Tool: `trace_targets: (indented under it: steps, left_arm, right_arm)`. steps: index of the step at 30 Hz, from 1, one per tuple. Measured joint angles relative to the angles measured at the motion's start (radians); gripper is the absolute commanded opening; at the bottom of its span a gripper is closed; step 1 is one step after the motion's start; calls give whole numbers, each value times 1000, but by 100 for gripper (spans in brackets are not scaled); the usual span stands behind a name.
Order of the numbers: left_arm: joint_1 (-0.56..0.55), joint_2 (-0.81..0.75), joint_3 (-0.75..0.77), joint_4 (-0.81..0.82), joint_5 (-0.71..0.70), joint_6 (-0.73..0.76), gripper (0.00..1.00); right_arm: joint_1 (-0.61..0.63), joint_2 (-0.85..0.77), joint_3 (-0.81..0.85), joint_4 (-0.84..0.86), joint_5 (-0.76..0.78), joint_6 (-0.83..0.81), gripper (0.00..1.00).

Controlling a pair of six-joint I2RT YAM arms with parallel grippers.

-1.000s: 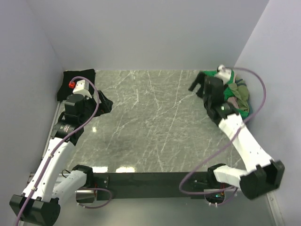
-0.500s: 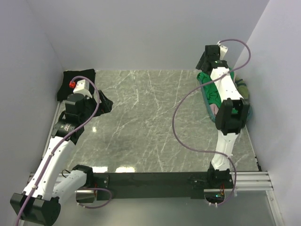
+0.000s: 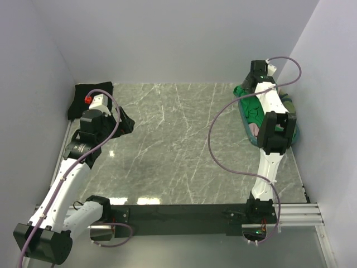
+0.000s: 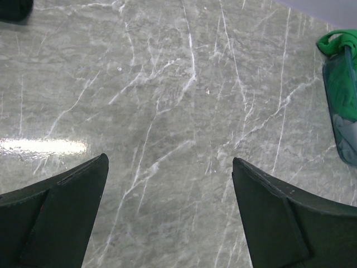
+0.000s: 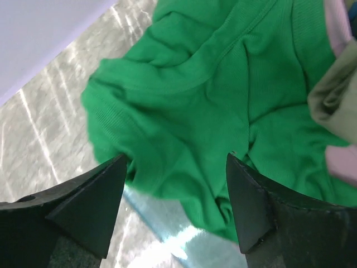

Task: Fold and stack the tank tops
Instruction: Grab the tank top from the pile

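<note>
A bright green tank top (image 3: 249,106) lies bunched in the teal basket (image 3: 294,132) at the right, with pink (image 3: 255,129) and olive (image 3: 286,106) cloth beside it. In the right wrist view the green top (image 5: 223,84) fills the middle of the frame. My right gripper (image 5: 177,158) hangs open just above it, over the basket's rim (image 5: 167,223), gripping nothing; from above it (image 3: 254,78) sits at the basket's far end. A black tank top (image 3: 89,98) lies in the far left corner. My left gripper (image 3: 125,120) hovers open over bare table (image 4: 169,159).
Grey walls close in the marble table (image 3: 178,145) on the left, back and right. The basket (image 4: 343,123) with green cloth (image 4: 337,42) shows at the left wrist view's right edge. A cable loops off the right arm over the table's right side.
The right arm has straightened up and swung its gripper from the basket's left side to above the basket's far end. The left arm has barely moved.
</note>
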Motion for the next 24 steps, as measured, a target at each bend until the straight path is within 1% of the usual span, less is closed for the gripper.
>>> trace_targets:
  steps: [4,7,12,13,15,16,18,19,22,24]
  left_arm:
    - [0,8,0,0,0,0,100]
    - [0,11,0,0,0,0,99]
    - [0,14,0,0,0,0,99]
    - [0,14,0,0,0,0,99]
    - [0,14,0,0,0,0,99]
    - [0,14,0,0,0,0,100]
    - [0,14,0,0,0,0,99]
    - [0,15,0,0,0,0,100]
    - [0,14,0,0,0,0,99]
    - [1,15,0,0,0,0,100]
  right_arm:
    - [-19,45,-1,22,-32,19,75]
    - [-22,67,-14,29,-64,33,74]
    - [-22,69,-20,50,-116,56,64]
    - [-22,69,-20,59,-128,60,58]
    - [-22,69,-23,71,-145,72,51]
    - [-22,69,-26,80,-154,80,42]
    - [-23,69,-37,97,-169,93,32]
    - [-24,69,-46,104,-176,100,19]
    - [-29,69,-66,117,-198,117,0]
    - [-36,69,-69,119,-208,128,0]
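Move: The raised left fold of the green tank top, which the right hand will pinch, lies about 5 cm below that hand, some 2 cm ahead and 2 cm left. The middle of the basket holding the pile is roughly 10 cm back and 10 cm to the right; the olive cloth in it sits about 9 cm back and 15 cm right. For the idle left hand, the fold is some 28 cm ahead, 54 cm right and 15 cm lower. The right hand, its fingers still well open, sinks about 4.5 cm onto the green tank top's left fold by the basket's rim, then holds roughly that height while it eases a couple of centimetres left and about one forward, rolling its left side up some 10 to 15 degrees in all. Late on the fingers close almost fully as the hand dips a last centimetre or less, and they pinch the ribbed fold between their tips. ##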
